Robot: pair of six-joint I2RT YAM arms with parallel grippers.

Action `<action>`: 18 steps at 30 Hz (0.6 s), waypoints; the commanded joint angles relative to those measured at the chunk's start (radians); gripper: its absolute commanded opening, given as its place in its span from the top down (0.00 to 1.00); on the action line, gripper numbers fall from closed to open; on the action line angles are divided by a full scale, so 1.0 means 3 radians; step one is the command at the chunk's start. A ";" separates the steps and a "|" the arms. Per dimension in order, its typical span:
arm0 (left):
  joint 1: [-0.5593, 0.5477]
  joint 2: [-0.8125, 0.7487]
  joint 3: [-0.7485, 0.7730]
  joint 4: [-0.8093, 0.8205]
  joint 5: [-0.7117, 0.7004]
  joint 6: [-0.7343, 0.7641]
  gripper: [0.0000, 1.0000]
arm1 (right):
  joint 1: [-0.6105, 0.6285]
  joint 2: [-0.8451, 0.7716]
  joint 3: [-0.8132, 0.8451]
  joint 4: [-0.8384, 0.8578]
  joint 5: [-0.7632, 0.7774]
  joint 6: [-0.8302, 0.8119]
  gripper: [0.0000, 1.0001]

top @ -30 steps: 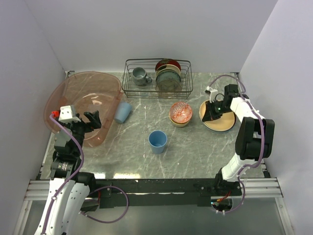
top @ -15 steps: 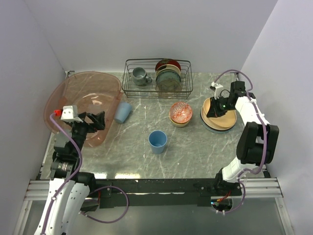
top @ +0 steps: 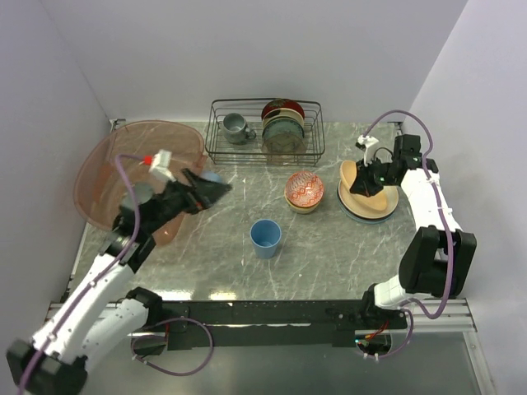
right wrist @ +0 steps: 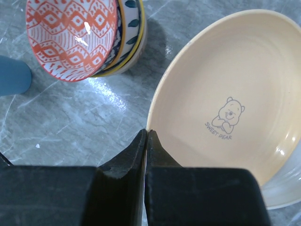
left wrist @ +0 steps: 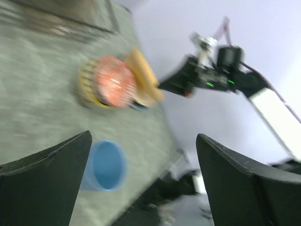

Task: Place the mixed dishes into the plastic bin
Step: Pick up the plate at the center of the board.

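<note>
My right gripper (top: 361,183) (right wrist: 146,135) is shut on the near rim of the orange-yellow plate (top: 349,174) (right wrist: 225,94), which tilts up off a pale plate (top: 375,211) (right wrist: 288,192). Left of it stands the red-patterned bowl (top: 304,190) (right wrist: 70,37), nested in other bowls. A light-blue cup (top: 265,237) (left wrist: 107,165) stands upright mid-table. My left gripper (top: 216,188) (left wrist: 143,136) hangs open and empty above the table, just right of the pinkish plastic bin (top: 107,160). Its fingers hide most of a second blue cup lying by the bin.
A black wire rack (top: 265,132) at the back holds a grey mug and upright plates. White walls close in on both sides. The left wrist view is blurred by motion.
My left arm swung from in front of the bin out to the right over the table. My right gripper rose with the plate's rim, and the plate stands more tilted.
</note>
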 commanded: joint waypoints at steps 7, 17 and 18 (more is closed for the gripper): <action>-0.1395 0.1775 0.1574 -0.0417 -0.1182 -0.1158 0.01 | -0.0020 -0.0304 -0.0180 0.0025 -0.0238 -0.0272 1.00; -0.1821 0.3841 0.4130 -0.2008 -0.1578 -0.1373 0.01 | -0.0025 -0.0417 -0.0236 -0.0011 -0.0422 -0.0364 1.00; -0.1831 0.4050 0.4239 -0.2049 -0.1583 -0.1388 0.01 | -0.0025 -0.0417 -0.0236 -0.0021 -0.0442 -0.0375 1.00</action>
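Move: The plate, tilted in the right hand's grip, has its middle roughly 38 cm to the left hand's right, 7 cm ahead and 18 cm below. The bowl stack lies about 22 cm right, 5 cm ahead and 22 cm below that hand; the blue cup about 10 cm right, 9 cm back and equally low. From the right hand, the plastic bin is some 62 cm left, 7 cm ahead, 9 cm lower; the bowls are about 13 cm left, 2 cm ahead, 7 cm lower. The wide-open left hand sweeps fast to the right, some 25 cm, first easing back slightly and then reaching forward as well, rising a few centimetres and sinking again, while its fingers tip down about 30 degrees on the way across the bowls towards the plate. The right hand keeps its closed pinch on the plate's rim, draws it about 2 cm back and a little left, and turns slightly counter-clockwise. ##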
